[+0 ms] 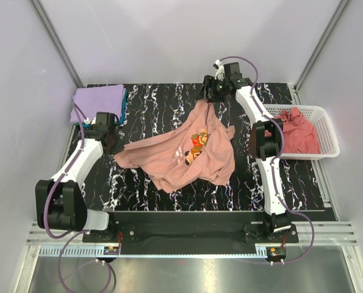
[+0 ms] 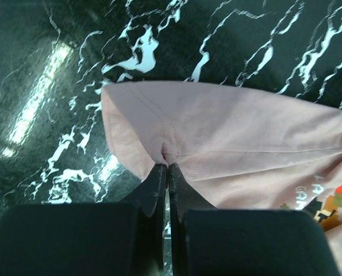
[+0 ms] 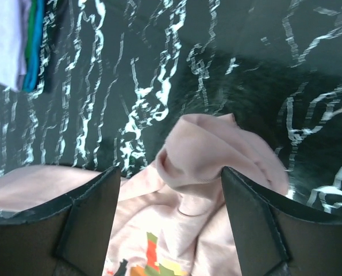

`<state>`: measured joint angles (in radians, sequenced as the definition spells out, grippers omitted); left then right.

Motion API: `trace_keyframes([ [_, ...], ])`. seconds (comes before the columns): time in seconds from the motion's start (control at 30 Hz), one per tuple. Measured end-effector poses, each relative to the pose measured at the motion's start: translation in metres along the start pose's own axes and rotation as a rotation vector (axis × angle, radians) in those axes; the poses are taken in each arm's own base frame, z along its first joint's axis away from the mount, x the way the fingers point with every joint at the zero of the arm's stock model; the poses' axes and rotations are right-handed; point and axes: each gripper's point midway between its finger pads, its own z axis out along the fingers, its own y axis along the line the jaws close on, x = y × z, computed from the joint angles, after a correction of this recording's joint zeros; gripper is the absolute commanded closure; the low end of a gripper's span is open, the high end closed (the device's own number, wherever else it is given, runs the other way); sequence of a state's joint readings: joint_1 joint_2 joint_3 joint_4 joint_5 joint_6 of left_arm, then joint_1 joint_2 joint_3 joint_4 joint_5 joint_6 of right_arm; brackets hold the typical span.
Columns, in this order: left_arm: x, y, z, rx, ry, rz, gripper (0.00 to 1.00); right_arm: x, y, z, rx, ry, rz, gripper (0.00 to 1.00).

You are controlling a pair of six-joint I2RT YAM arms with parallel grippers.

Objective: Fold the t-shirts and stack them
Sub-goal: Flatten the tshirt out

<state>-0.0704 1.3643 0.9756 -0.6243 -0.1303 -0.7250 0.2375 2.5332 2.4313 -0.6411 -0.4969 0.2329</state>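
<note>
A salmon-pink t-shirt (image 1: 169, 160) with a cartoon chest print (image 1: 196, 146) lies crumpled in the middle of the black marbled table (image 1: 150, 104). My left gripper (image 1: 114, 145) is shut on the shirt's left edge, and the left wrist view shows the cloth (image 2: 234, 138) pinched at the fingertips (image 2: 168, 165). At the shirt's far end my right gripper (image 1: 208, 97) stands open. Its fingers straddle a raised fold of the cloth (image 3: 216, 144) without closing on it (image 3: 169, 171).
A folded lavender t-shirt (image 1: 99, 96) sits on a teal one at the back left corner; its edge (image 3: 10, 40) shows in the right wrist view. A white lattice basket (image 1: 325, 129) at the right edge holds a rose-pink t-shirt (image 1: 296, 133).
</note>
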Motion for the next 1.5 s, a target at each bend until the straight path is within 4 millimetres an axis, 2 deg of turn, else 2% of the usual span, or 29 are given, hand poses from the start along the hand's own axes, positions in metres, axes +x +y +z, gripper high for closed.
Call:
trace_keyframes([
  [0.17, 0.005, 0.006, -0.002, -0.024, 0.024, 0.005, 1.0, 0.011, -0.001, 0.011, -0.036, 0.031, 0.043, 0.31],
  [0.23, 0.003, 0.004, -0.004, -0.022, 0.02, 0.004, 1.0, 0.012, -0.002, 0.012, -0.025, 0.037, 0.054, 0.28],
  [0.47, -0.003, 0.005, -0.01, -0.024, 0.013, 0.012, 1.0, -0.009, -0.015, 0.008, 0.07, -0.038, 0.013, 0.24],
  [0.53, -0.003, 0.007, -0.013, -0.025, 0.014, 0.015, 1.0, -0.006, -0.02, 0.009, 0.086, -0.043, -0.002, 0.23],
  [0.67, -0.008, 0.006, -0.023, -0.005, -0.012, 0.016, 1.0, -0.007, -0.017, 0.01, 0.062, -0.044, -0.024, 0.25],
  [0.73, -0.01, 0.005, -0.025, 0.004, -0.021, 0.018, 1.0, -0.015, -0.009, 0.01, 0.025, -0.062, -0.04, 0.27],
  [0.87, -0.009, 0.005, -0.024, 0.007, -0.021, 0.018, 1.0, -0.018, -0.002, 0.011, -0.02, -0.071, -0.052, 0.42],
  [0.9, -0.009, 0.005, -0.024, 0.007, -0.02, 0.017, 1.0, -0.018, -0.001, 0.012, -0.026, -0.07, -0.052, 0.41],
  [0.97, -0.009, 0.005, -0.022, 0.007, -0.016, 0.017, 1.0, -0.016, -0.001, 0.013, -0.029, -0.065, -0.046, 0.28],
  [1.0, -0.008, 0.004, -0.02, 0.007, -0.013, 0.017, 1.0, -0.016, -0.001, 0.013, -0.029, -0.065, -0.042, 0.25],
  [1.17, -0.007, 0.002, -0.016, 0.012, 0.004, 0.017, 1.0, -0.016, -0.001, 0.013, -0.031, -0.066, -0.041, 0.23],
  [1.27, -0.009, 0.0, -0.017, 0.017, 0.0, 0.016, 1.0, -0.015, -0.002, 0.015, -0.035, -0.066, -0.04, 0.3],
  [1.3, -0.009, 0.0, -0.017, 0.018, -0.001, 0.016, 1.0, -0.015, -0.002, 0.017, -0.038, -0.065, -0.039, 0.46],
  [1.4, -0.009, 0.0, -0.017, 0.018, 0.0, 0.016, 1.0, -0.012, -0.006, 0.021, -0.036, -0.061, -0.038, 0.72],
  [1.43, -0.009, 0.0, -0.017, 0.018, -0.001, 0.016, 1.0, -0.011, -0.007, 0.021, -0.034, -0.06, -0.04, 0.99],
  [1.5, -0.011, 0.0, -0.017, 0.017, -0.003, 0.011, 1.0, -0.012, -0.008, 0.021, -0.025, -0.061, -0.039, 1.0],
])
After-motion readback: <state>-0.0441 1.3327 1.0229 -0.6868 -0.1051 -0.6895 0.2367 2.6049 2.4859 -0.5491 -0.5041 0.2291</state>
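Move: The far peak of the salmon t-shirt, bunched up between the right hand's open fingers, lies about 2 cm ahead of them, 1 cm to the left and 1 cm lower; the shirt's colourful print is some 22 cm back from that hand, 5 cm left and 8 cm below. The left hand already pinches the shirt's left end; from it the far peak is roughly 26 cm ahead and 36 cm right, the purple folded stack about 20 cm ahead, 10 cm left and 4 cm lower. The right hand works forward about 2 cm onto the far peak of the shirt, its wide-open fingers dipping a little, swaying right and then back left, before they sink slightly and shut at the very end, pinching the bunched cloth. Meanwhile the left hand keeps its pinch on the left end and lifts it about 2 cm, easing back some 1 cm on the way up and then mostly forward again. ##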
